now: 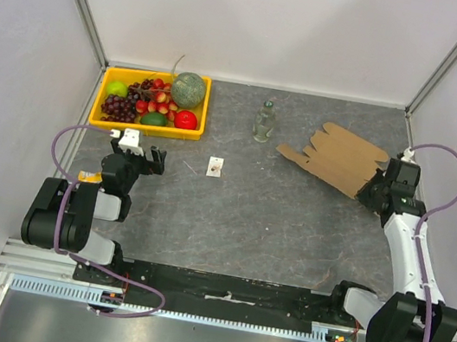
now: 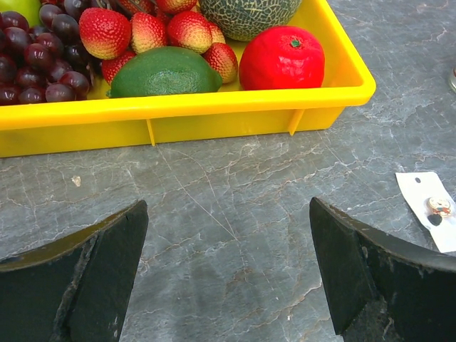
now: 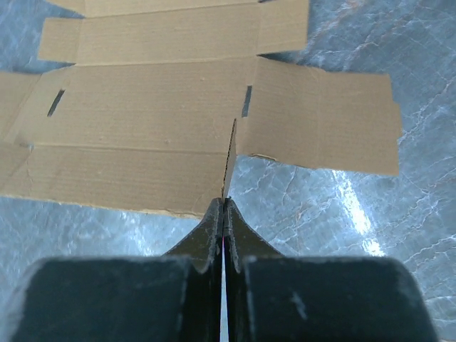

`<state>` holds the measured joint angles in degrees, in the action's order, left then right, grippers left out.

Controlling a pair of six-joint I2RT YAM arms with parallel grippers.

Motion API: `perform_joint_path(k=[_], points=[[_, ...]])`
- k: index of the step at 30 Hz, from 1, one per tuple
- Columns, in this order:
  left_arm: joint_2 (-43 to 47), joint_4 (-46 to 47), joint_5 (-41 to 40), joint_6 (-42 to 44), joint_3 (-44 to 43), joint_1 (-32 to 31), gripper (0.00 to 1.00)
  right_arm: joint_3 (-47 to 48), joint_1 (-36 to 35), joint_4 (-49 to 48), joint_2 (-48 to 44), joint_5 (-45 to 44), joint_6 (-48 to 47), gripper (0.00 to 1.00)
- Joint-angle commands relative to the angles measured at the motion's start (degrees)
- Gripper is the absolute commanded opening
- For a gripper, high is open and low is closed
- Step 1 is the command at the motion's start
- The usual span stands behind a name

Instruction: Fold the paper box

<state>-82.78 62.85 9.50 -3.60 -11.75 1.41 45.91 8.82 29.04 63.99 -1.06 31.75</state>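
Note:
The paper box (image 1: 336, 157) is a flat brown cardboard sheet with flaps, lying unfolded at the back right of the table. In the right wrist view the paper box (image 3: 157, 114) fills the upper half. One narrow flap (image 3: 229, 160) stands on edge and runs into my right gripper (image 3: 224, 203), which is shut on it. From above, the right gripper (image 1: 372, 191) sits at the sheet's near right corner. My left gripper (image 1: 155, 161) hovers open over bare table at the left, far from the sheet, with nothing between its fingers (image 2: 107, 263).
A yellow tray (image 1: 101, 122) of fruit stands at the back left, its front wall (image 2: 214, 107) just ahead of the left gripper. A small clear bottle (image 1: 263, 121) stands at the back centre. A small white card (image 1: 215, 167) lies mid-table, also right of the left fingers (image 2: 427, 206).

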Motion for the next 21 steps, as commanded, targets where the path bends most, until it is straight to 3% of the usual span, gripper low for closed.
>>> perform_joint_path(k=[1,5,21], points=[[0.0,1.7,-0.4,2.9,-1.5,-0.2,1.00,5.1,-2.0,10.2,-1.7,5.3,-8.0,0.00],[0.1,1.8,-0.4,3.0,-1.5,-0.3,1.00,5.5,-4.6,12.3,-1.4,13.4,-11.0,0.00],[0.1,1.7,0.2,3.2,-1.6,-0.2,1.00,11.7,-22.0,25.6,0.5,19.8,-19.4,0.00]])
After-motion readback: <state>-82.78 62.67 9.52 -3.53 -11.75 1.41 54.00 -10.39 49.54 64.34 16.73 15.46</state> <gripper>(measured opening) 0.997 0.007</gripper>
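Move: The right fingers are shut on an upstanding flap at the paper box's near right corner, about 10 cm above the table; the sheet's middle is some 9 cm to their left, 11 cm ahead and 6 cm below. The open middle of the table lies roughly 31 cm to their left and level with them, the glass bottle about 29 cm left and 19 cm ahead. From the left hand, the open middle is around 30 cm right and 6 cm back. Keeping its pinch on the flap, the right hand pulls the opened-out paper box leftward about 13 cm and back about 7 cm, towards the open middle of the table, and ends only slightly higher. All along the way the wrist swings counter-clockwise by some 40 degrees, the fingers tipping a little further down and staying shut on the cardboard. ##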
